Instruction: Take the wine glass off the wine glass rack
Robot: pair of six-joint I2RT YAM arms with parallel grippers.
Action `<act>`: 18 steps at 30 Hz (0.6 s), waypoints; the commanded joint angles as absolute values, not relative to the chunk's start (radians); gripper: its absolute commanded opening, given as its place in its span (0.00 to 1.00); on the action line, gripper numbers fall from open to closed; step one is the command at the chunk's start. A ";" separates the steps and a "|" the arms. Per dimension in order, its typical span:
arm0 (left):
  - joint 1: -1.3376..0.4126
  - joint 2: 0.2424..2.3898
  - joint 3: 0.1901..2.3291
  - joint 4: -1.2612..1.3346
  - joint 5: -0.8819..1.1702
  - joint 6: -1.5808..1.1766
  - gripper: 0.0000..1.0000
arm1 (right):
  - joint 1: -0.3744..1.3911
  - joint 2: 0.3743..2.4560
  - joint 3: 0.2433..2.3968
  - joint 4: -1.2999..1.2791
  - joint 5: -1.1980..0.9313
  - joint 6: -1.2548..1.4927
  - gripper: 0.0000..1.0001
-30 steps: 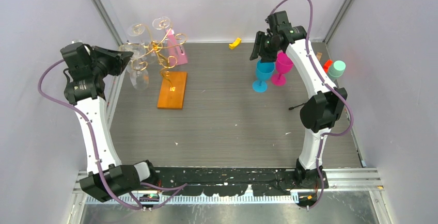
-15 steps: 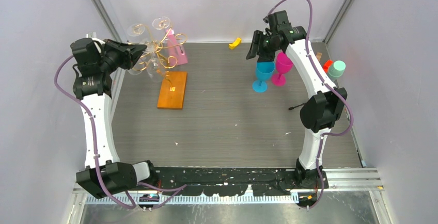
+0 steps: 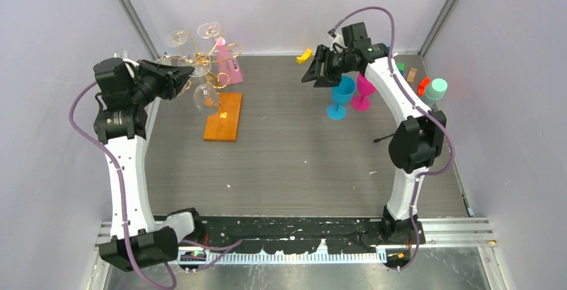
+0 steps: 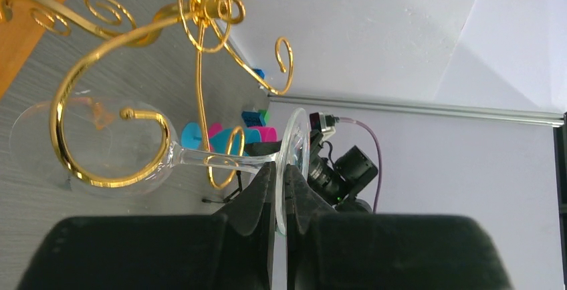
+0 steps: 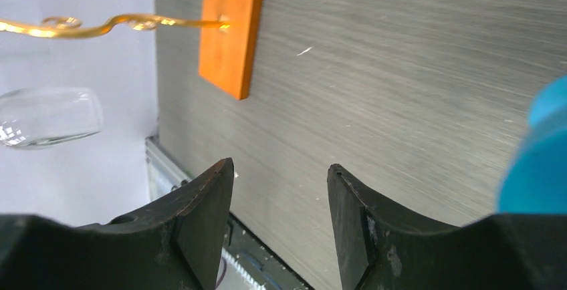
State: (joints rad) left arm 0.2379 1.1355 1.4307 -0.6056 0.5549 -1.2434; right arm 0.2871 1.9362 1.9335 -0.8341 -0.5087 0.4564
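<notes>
The wine glass rack [image 3: 215,55] is a tree of curly gold wire on an orange wooden base [image 3: 224,119]. My left gripper [image 3: 183,76] is shut on the round foot of a clear wine glass [image 3: 205,96], which lies tilted with its bowl over the base's far end. In the left wrist view the foot [image 4: 294,144] is pinched between the fingers [image 4: 262,190], and the stem crosses a small gold loop [image 4: 231,158]. I cannot tell whether glass and wire touch. My right gripper [image 3: 314,73] stands open and empty above the table.
Two more clear glasses [image 3: 178,38] hang on the rack's far arms. A blue goblet [image 3: 342,96] and a pink goblet [image 3: 364,88] stand under the right arm. A mint cup [image 3: 436,89] and small blocks lie far right, and a yellow piece [image 3: 305,55] by the back wall.
My left arm has shifted slightly right with the clear glass, still beside the rack. The right gripper has shifted left off the blue goblet and opened wider.
</notes>
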 commanded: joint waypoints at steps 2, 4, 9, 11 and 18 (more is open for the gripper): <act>0.205 1.056 1.409 -0.632 0.547 -1.263 0.00 | 0.353 1.847 1.897 -0.663 -0.720 0.488 0.59; 0.182 1.044 1.397 -0.643 0.545 -1.265 0.00 | 0.384 1.835 1.891 -0.657 -0.717 0.477 0.59; 0.097 1.034 1.376 -0.644 0.550 -1.284 0.00 | 0.416 1.781 1.830 -0.585 -0.745 0.513 0.59; 0.057 1.034 1.382 -0.641 0.553 -1.287 0.00 | 0.416 1.745 1.783 -0.526 -0.746 0.538 0.59; -0.074 1.058 1.415 -0.627 0.570 -1.293 0.00 | 0.415 1.612 1.597 -0.346 -0.692 0.574 0.60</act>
State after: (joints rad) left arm -0.0231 1.0557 1.3685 -0.6788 0.5362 -1.2758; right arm 0.4206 1.7000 1.6707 -0.4999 -0.7105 0.5453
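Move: The left hand holds the clear wine glass by its foot, bowl hanging down. The right hand's open fingers are about 30 cm to the left hand's right, 9 cm ahead and 17 cm lower. The rack's hub is some 7 cm ahead, 2 cm right and 9 cm below the left hand; its front hook is 4 cm ahead, 7 cm right, 12 cm below. From the right hand, the glass is about 28 cm left, 9 cm back and 7 cm higher; the blue glass is 6 cm right, 2 cm back, 14 cm below. Rightward and back, the left hand carries the pinched wine glass about 9 cm, past the near side of the rack's front hook and towards the right gripper, dipping slightly and turning clockwise. The right hand swings left and back to meet it, then rises, some 7 cm each way, its still-open fingers tipping up towards level and turning counter-clockwise towards the glass. ##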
